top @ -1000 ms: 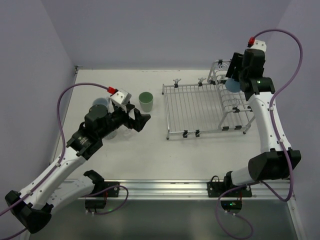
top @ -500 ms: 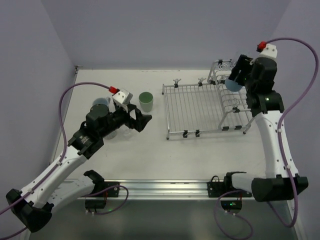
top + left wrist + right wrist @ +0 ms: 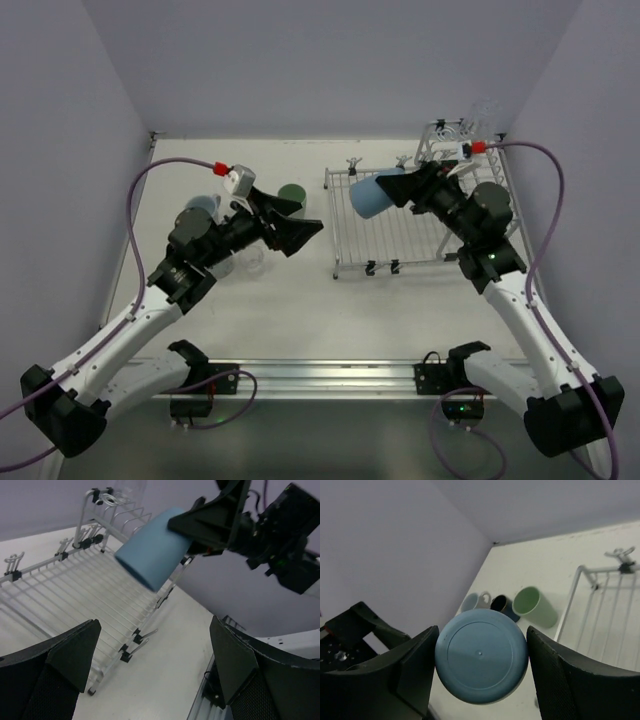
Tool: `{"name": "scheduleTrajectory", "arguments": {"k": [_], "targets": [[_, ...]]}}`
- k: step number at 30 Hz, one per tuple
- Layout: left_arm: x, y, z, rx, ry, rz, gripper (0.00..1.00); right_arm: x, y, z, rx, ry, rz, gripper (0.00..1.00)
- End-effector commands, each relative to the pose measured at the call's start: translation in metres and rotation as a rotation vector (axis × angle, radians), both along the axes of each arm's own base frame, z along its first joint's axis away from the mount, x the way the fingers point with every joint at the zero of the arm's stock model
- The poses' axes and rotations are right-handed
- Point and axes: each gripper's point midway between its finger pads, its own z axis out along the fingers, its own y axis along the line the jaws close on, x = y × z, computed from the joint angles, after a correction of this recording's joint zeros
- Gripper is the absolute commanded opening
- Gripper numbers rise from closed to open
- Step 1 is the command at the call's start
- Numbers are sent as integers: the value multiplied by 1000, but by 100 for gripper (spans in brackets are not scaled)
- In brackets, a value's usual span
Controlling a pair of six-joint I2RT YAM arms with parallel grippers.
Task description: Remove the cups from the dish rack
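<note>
My right gripper is shut on the light blue tumbler and holds it on its side in the air above the flat grid of the silver dish rack. In the right wrist view the tumbler's base fills the space between the fingers. My left gripper is open and empty, raised and facing the tumbler with a gap between them. The pale green tumbler, the dark blue mug and a pale handled cup stand on the table at the left. A clear glass sits on the rack's raised section.
The rack's raised slotted section stands at the right, below my right arm. The purple walls close the table at the back and both sides. A metal rail runs along the near edge.
My right arm has swung left from over the raised rack section, carrying the light blue tumbler out over the flat grid. My left gripper has lifted and moved right toward it.
</note>
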Motion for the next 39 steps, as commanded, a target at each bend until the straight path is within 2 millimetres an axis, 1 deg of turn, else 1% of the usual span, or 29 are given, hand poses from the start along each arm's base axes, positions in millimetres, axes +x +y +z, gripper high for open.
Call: {"name": "scheduleTrajectory", "arguments": {"k": [1,2,3,4,6,7,9,10,13,16,20,21,22,23,25,26,28,29,31,32,33,34,35,36,37,38,39], "targets": [[-14,-14,32,-215,-13,-119,100,-30,31,44,217,-111,199,38],[-12,-16,29,-226,11,-115,100,-32,35,43,235,-108,219,37],[-9,-17,31,-236,10,-113,99,-35,38,44,259,-106,246,37],[-4,-21,24,-231,32,-114,99,-33,41,35,263,-82,255,37],[-3,-28,24,-249,62,-149,97,-35,46,33,273,-84,282,36],[1,-34,19,-251,80,-163,97,-35,49,26,280,-59,297,36],[2,-39,16,-266,117,-190,95,-37,51,27,293,-76,314,36],[3,-42,14,-273,122,-203,94,-38,52,24,297,-66,324,36],[5,-48,13,-292,151,-230,91,-36,55,18,296,-52,332,36],[1,-56,13,-318,173,-291,88,-35,59,15,299,-44,345,36],[-5,-61,16,-342,179,-351,80,-32,60,9,296,-34,340,36],[-6,-61,18,-346,173,-356,74,-30,60,7,294,-29,334,36],[-7,-61,19,-348,170,-357,71,-30,61,4,294,-20,336,36],[-6,-61,20,-349,168,-356,61,-30,61,3,294,-20,338,36],[-6,-61,21,-351,162,-353,48,-28,62,-1,293,-8,335,36],[-6,-60,22,-352,156,-347,38,-27,63,-3,294,-3,334,36],[-5,-60,23,-348,151,-342,29,-26,66,-7,294,10,338,36],[1,-59,24,-342,136,-309,22,-26,67,-8,293,13,342,36],[8,-58,25,-330,132,-260,14,-25,73,-15,288,38,357,37],[12,-56,27,-315,102,-234,3,-26,75,-17,287,42,363,39],[18,-55,30,-286,120,-195,0,-26,78,-22,281,51,368,44],[26,-53,30,-255,123,-150,0,-26,79,-26,278,62,370,61],[39,-47,32,-210,72,-66,0,-25,79,-30,274,69,369,70],[46,-42,17,-132,126,-12,0,-26,79,-34,264,77,371,80],[61,-31,37,-87,47,91,0,-27,77,-34,255,72,362,96],[69,-24,39,-37,40,149,0,-26,76,-35,239,69,348,99],[76,-15,18,65,104,207,0,-25,73,-42,198,80,326,99]]}}
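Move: The blue cup, still held by its closed end in the right gripper, is about 16 cm to the right of the open left hand, 5 cm ahead and 2 cm higher. The green cup stands on the table some 25 cm ahead of the left hand, 6 cm left and 28 cm below. From the right hand, the left gripper is about 20 cm left, 7 cm back and 3 cm lower; the middle of the rack's empty tray is roughly 15 cm ahead, 6 cm right and 30 cm down. The two hands meet in mid-air: the right swings the blue cup some 6 cm left and slightly back, turning counter-clockwise, while the left reaches about 6 cm right towards the cup's mouth, rolling and tipping its fingers down, then shuts them to pinch the rim. Only then does the right open and let go, and the left starts off forward about 3 cm with the cup as the right sinks a couple of centimetres. ##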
